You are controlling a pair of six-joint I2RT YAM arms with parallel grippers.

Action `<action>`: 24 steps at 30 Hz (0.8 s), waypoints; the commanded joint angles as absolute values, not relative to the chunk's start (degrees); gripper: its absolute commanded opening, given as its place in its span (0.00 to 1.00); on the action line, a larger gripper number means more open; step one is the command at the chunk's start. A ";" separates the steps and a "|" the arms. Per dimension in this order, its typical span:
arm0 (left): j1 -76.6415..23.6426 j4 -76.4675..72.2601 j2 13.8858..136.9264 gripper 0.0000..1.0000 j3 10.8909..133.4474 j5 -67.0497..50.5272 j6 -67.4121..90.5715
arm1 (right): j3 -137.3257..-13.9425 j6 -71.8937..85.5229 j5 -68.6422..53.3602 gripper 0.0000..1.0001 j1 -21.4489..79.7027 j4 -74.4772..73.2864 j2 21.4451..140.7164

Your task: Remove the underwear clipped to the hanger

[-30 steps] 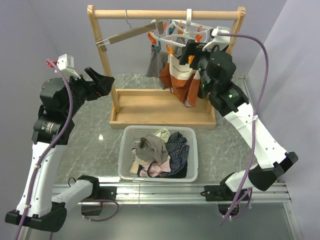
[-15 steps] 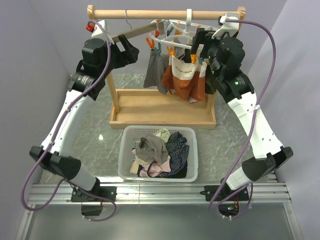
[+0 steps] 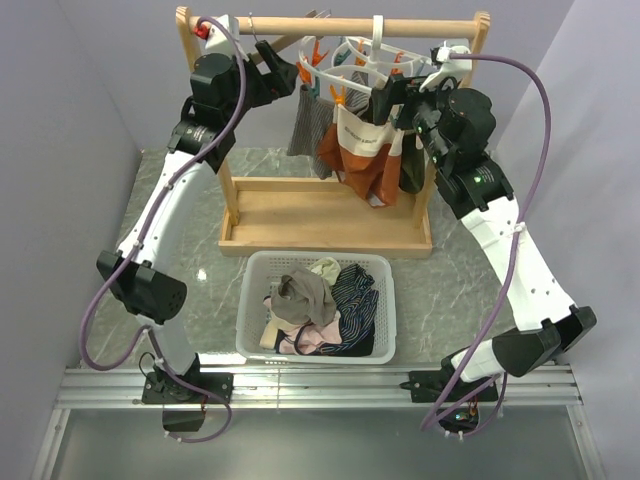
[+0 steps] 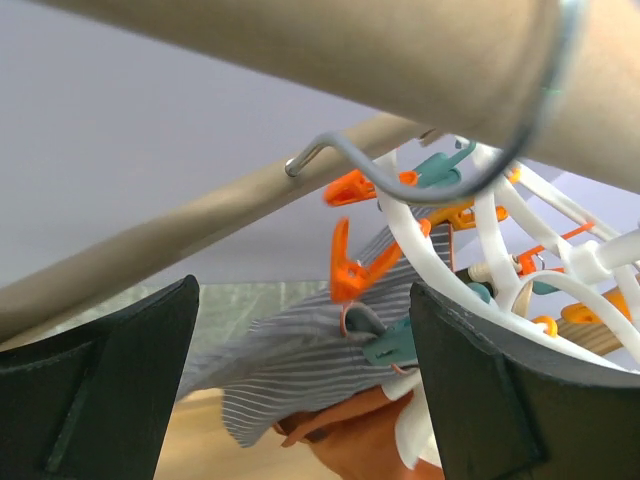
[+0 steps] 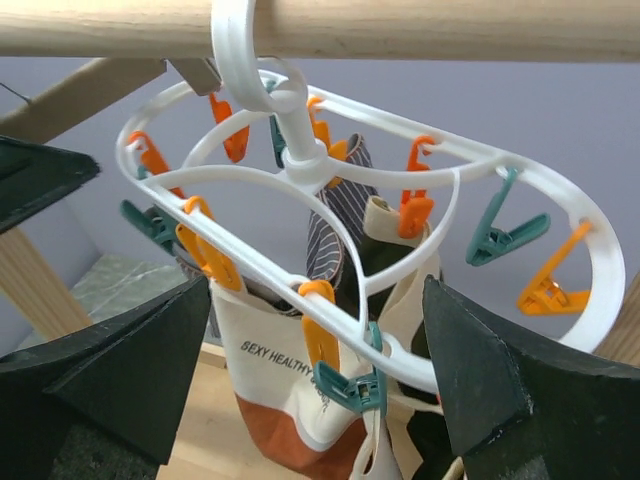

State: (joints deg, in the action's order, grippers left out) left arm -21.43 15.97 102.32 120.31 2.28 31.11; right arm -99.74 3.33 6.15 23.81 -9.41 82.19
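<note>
The white hanger (image 3: 362, 62) hangs by its hook from the rack's top rod, with orange and teal pegs around its rings. Clipped under it is the underwear: a grey pin-striped piece (image 3: 312, 125), a cream and rust-orange piece (image 3: 360, 150) and a dark olive piece (image 3: 411, 165). My left gripper (image 3: 287, 82) is open at the hanger's left end, and the striped piece (image 4: 300, 350) shows between its fingers, untouched. My right gripper (image 3: 387, 98) is open at the right side, facing the hanger (image 5: 300, 170) and the cream piece (image 5: 270, 370). Neither gripper holds anything.
The wooden rack has a top rod (image 3: 330, 27) and a flat base tray (image 3: 325, 215). A white basket (image 3: 250, 290) holding several cloth pieces stands in front of it. A wire hook (image 4: 420, 180) of a wooden hanger hangs on the rod by my left gripper.
My left arm has moved in sideways to the rack's top left, beside the hanger. My right gripper has shifted a little beside the hanger.
</note>
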 commanded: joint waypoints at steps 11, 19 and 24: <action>-28.37 -2.62 89.48 0.92 104.07 4.30 41.76 | -100.99 2.55 1.76 0.93 24.08 -7.73 81.21; -31.46 -12.21 90.61 0.95 103.18 -2.63 43.77 | -101.25 1.06 1.67 0.94 23.91 -8.00 81.48; -31.38 5.02 90.62 0.88 107.56 11.01 46.49 | -100.29 0.53 1.50 0.95 23.73 -8.35 80.42</action>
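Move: The beige-and-rust underwear's waistband hangs about 21 cm to the left hand's right, some 4 cm back and 8 cm lower. Nearer that hand are the striped underwear, 7 cm right, 2 cm ahead and 14 cm down, and the wooden hanger's bar, about 6 cm ahead, 3 cm left and 4 cm up. From the right hand the waistband is roughly 4 cm ahead, 4 cm left and 10 cm below. Heading for the beige-and-rust underwear, the empty left hand draws back from beside the wooden hanger and swings right, about 8 cm each way, climbing some 5 cm in the later part. Meanwhile its wrist rolls left side down nearly 20 degrees, swings clockwise and tips up a little; the fingers stay wide open. ##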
